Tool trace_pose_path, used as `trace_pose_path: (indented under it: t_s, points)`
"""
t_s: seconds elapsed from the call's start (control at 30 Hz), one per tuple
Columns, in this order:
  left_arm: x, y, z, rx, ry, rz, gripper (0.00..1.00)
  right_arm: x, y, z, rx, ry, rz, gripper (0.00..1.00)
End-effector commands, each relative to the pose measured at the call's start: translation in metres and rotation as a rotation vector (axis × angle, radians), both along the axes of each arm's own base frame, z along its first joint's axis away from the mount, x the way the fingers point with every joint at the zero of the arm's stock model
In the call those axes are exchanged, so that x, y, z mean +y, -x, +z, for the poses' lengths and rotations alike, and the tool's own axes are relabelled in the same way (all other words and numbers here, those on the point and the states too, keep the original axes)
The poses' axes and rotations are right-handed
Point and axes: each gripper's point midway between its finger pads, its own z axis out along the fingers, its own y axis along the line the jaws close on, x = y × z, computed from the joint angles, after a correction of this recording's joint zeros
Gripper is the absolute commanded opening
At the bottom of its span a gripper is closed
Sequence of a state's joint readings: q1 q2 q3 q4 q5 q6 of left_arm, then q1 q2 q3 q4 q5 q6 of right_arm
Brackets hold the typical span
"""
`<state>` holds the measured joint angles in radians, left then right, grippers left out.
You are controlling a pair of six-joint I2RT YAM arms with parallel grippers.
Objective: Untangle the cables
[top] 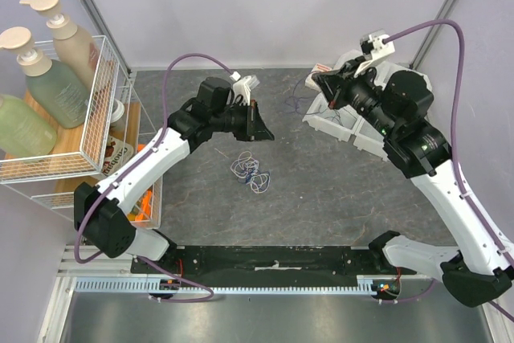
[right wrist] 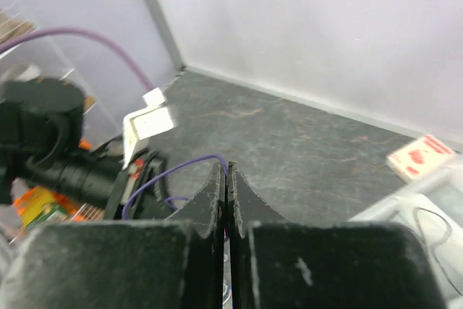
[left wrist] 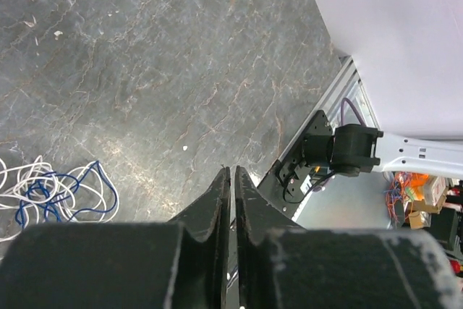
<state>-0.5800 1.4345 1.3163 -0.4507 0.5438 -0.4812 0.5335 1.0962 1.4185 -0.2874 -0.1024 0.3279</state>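
Observation:
A small tangle of white and dark blue cables (top: 250,170) lies on the dark table between the arms; it also shows in the left wrist view as curls (left wrist: 51,193) at the lower left. My left gripper (top: 265,130) hovers above and behind the tangle, its jaws (left wrist: 232,170) a thin slit apart with nothing between them. My right gripper (top: 312,82) is raised at the back, by the white tray, shut (right wrist: 227,166) on a thin purple cable (right wrist: 170,173). That cable arcs left from the fingertips and dangles in loops (top: 295,104).
A white tray (top: 333,122) at the back right holds more thin cables, one of them black (right wrist: 434,229). A red-and-white card (top: 320,67) lies just left of it. A wire rack (top: 96,94) with pump bottles stands at the left edge. Walls close the back and sides.

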Motion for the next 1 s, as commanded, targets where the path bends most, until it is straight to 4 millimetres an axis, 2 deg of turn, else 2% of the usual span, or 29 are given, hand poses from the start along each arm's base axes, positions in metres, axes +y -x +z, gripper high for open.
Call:
trace_pose_path:
  t_s: [0.0,0.13,0.3,0.47,0.63,0.83,0.9,0.97]
  points:
    - [-0.001,0.011,0.017,-0.095,0.049,-0.072,0.13,-0.037,-0.024,0.007,0.027,0.01,-0.244,0.0]
    - [0.005,0.027,0.037,-0.189,0.105,-0.118,0.24,-0.093,-0.056,-0.019,0.146,0.126,-0.564,0.0]
    - [0.018,0.047,0.052,-0.278,0.123,-0.141,0.37,-0.164,-0.086,-0.06,0.269,0.249,-0.843,0.0]
    - [0.031,0.062,0.06,-0.319,0.11,-0.147,0.45,-0.221,-0.103,-0.117,0.394,0.391,-1.056,0.0]
    - [0.042,0.072,0.066,-0.361,0.091,-0.148,0.47,-0.251,-0.105,-0.162,0.482,0.52,-1.17,0.0]
    - [0.057,0.075,0.063,-0.398,0.017,-0.123,0.52,-0.278,-0.075,-0.223,0.661,0.549,-1.232,0.0]
    - [0.06,0.075,0.061,-0.402,-0.005,-0.123,0.53,-0.285,-0.071,-0.243,0.681,0.577,-1.228,0.0]
    - [0.061,0.076,0.06,-0.395,-0.022,-0.131,0.54,-0.286,-0.077,-0.253,0.641,0.597,-1.201,0.0]
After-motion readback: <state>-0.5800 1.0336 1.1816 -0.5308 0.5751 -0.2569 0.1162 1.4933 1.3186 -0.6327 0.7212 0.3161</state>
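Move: The purple-blue cable already hangs from the right fingers; the white tray's near right compartment lies about 27 cm to that hand's right, 9 cm ahead and 38 cm below. The compartment holding the black cable is 17 cm ahead and 13 cm right, the white-and-blue bundle 14 cm left and 4 cm back, both about as low. From the left hand this bundle is some 5 cm left, 2 cm back and 20 cm below. The purple-blue cable, still pinched in the shut right fingers, is swept about 27 cm right and 24 cm down towards the tray's near right compartment, first forward and finally slightly back, while the wrist swings clockwise and dips. The empty left hand draws back, rises after a slight dip and shifts left, tilting up and opening to about half. ##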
